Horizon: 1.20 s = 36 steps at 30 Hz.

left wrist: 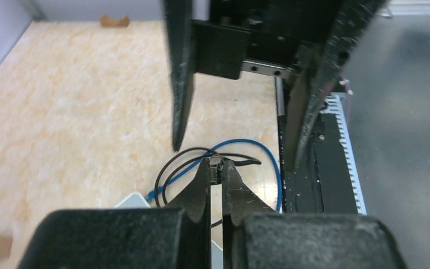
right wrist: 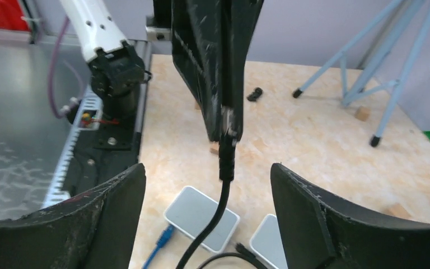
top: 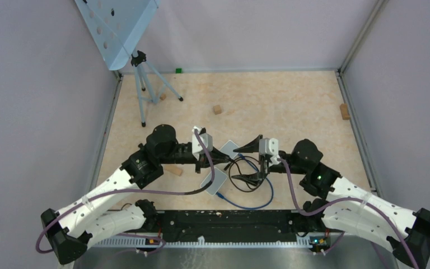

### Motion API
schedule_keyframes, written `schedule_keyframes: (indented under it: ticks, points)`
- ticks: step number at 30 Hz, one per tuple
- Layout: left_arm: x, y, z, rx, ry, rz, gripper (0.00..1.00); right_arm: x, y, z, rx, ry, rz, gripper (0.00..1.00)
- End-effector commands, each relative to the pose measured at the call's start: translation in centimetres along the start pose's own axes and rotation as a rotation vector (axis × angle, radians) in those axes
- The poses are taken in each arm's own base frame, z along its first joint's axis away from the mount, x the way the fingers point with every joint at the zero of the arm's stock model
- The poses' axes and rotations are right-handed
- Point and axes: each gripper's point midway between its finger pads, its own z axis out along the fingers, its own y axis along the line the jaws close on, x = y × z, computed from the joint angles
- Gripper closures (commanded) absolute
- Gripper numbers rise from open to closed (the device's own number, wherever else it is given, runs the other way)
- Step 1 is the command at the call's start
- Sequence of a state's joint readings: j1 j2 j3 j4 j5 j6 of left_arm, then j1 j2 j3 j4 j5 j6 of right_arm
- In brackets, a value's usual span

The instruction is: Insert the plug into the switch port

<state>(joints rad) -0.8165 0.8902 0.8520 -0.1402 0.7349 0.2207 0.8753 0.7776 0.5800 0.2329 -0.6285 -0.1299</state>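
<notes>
In the left wrist view my left gripper (left wrist: 217, 169) is shut on a small clear plug (left wrist: 218, 162) at its fingertips. In the right wrist view that plug (right wrist: 230, 126) hangs above the floor in the left fingers (right wrist: 215, 61), its black cable (right wrist: 222, 185) drooping down. Below it lie two grey switches (right wrist: 200, 216) (right wrist: 269, 240); their ports are not visible. My right gripper (right wrist: 207, 171) stands wide open on either side of the cable, touching nothing. From above, both grippers (top: 224, 162) (top: 253, 161) meet over the switches (top: 215, 180).
A blue cable (top: 260, 199) runs into the nearer switch and loops toward the arm bases. Small wooden blocks (top: 217, 109) (top: 344, 111) (top: 173, 169) lie on the floor. A blue tripod (top: 143, 84) stands at the back left. Walls enclose the floor.
</notes>
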Motion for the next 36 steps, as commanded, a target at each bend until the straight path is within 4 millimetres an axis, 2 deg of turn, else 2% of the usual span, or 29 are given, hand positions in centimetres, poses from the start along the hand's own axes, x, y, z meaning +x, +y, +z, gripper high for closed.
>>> schedule_keyframes:
  ticks: [1, 3, 5, 8, 12, 16, 18, 21, 24, 27, 32, 36]
  points:
    - [-1.1, 3.7, -1.4, -0.319, -0.081, -0.272, 1.0, 0.6, -1.8, -0.6, 0.11, -0.038, -0.153, 0.2]
    - [-0.6, 5.5, -2.5, -0.485, -0.136, -0.46, 1.0, 1.7, -2.3, -0.8, 0.147, -0.062, -0.211, 0.2]
    - [0.4, 6.2, -3.4, -0.603, -0.172, -0.657, 1.0, 1.3, -2.9, -0.9, 0.21, -0.132, -0.263, 0.19]
    - [1.4, 5.4, -3.1, -0.598, -0.222, -0.878, 1.0, 0.5, -4.2, -0.5, 0.318, -0.201, -0.303, 0.19]
    - [2.6, 4.2, -2.4, -0.554, -0.256, -1.073, 1.0, 0.0, -5.0, 1.6, 0.385, -0.18, -0.386, 0.19]
    - [2.3, 3.8, -2.2, -0.527, -0.262, -1.097, 1.0, -0.6, -5.4, 2.7, 0.435, -0.199, -0.42, 0.2]
    - [2.1, 3.8, -2.4, -0.532, -0.259, -1.088, 1.0, -0.5, -5.3, 3.0, 0.429, -0.207, -0.418, 0.28]
    - [2.0, 3.9, -2.6, -0.541, -0.254, -1.078, 1.0, 0.3, -5.0, 3.5, 0.406, -0.189, -0.413, 0.46]
    - [2.2, 3.7, -2.5, -0.534, -0.251, -1.089, 1.0, 1.0, -4.8, 3.6, 0.395, -0.174, -0.409, 0.59]
    - [2.3, 3.6, -2.3, -0.526, -0.249, -1.102, 1.0, 1.6, -4.7, 3.6, 0.387, -0.163, -0.403, 0.64]
    - [2.1, 3.5, -2.3, -0.514, -0.258, -1.104, 1.0, 2.7, -4.4, 3.8, 0.36, -0.122, -0.398, 0.65]
    - [1.8, 3.4, -2.3, -0.505, -0.261, -1.105, 1.0, 3.4, -4.3, 3.9, 0.351, -0.097, -0.4, 0.7]
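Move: The black plug is already pinched in the left fingertips, its boot and cable hanging down. From the right hand, open and empty, the plug is about 2 cm left and 1 cm ahead, level. Below the left hand, some 26 cm down, the far switch box sits about 9 cm ahead and 1 cm left, the near one about 6 cm left and 1 cm back; the loose black plug lies about 4 cm ahead, 1 cm left. The black plug is turned in the air by the left hand, which keeps its pinch, carries it about 4 cm forward and 3 cm left, then sinks 4 cm, rolling its forward side down some 60 degrees and swinging counter-clockwise. The right hand dips forward and down, then comes left and partly back up around the boot, rolls and swings clockwise about 20 degrees, and closes from wide to about a third open, its rear finger close beside the boot. ##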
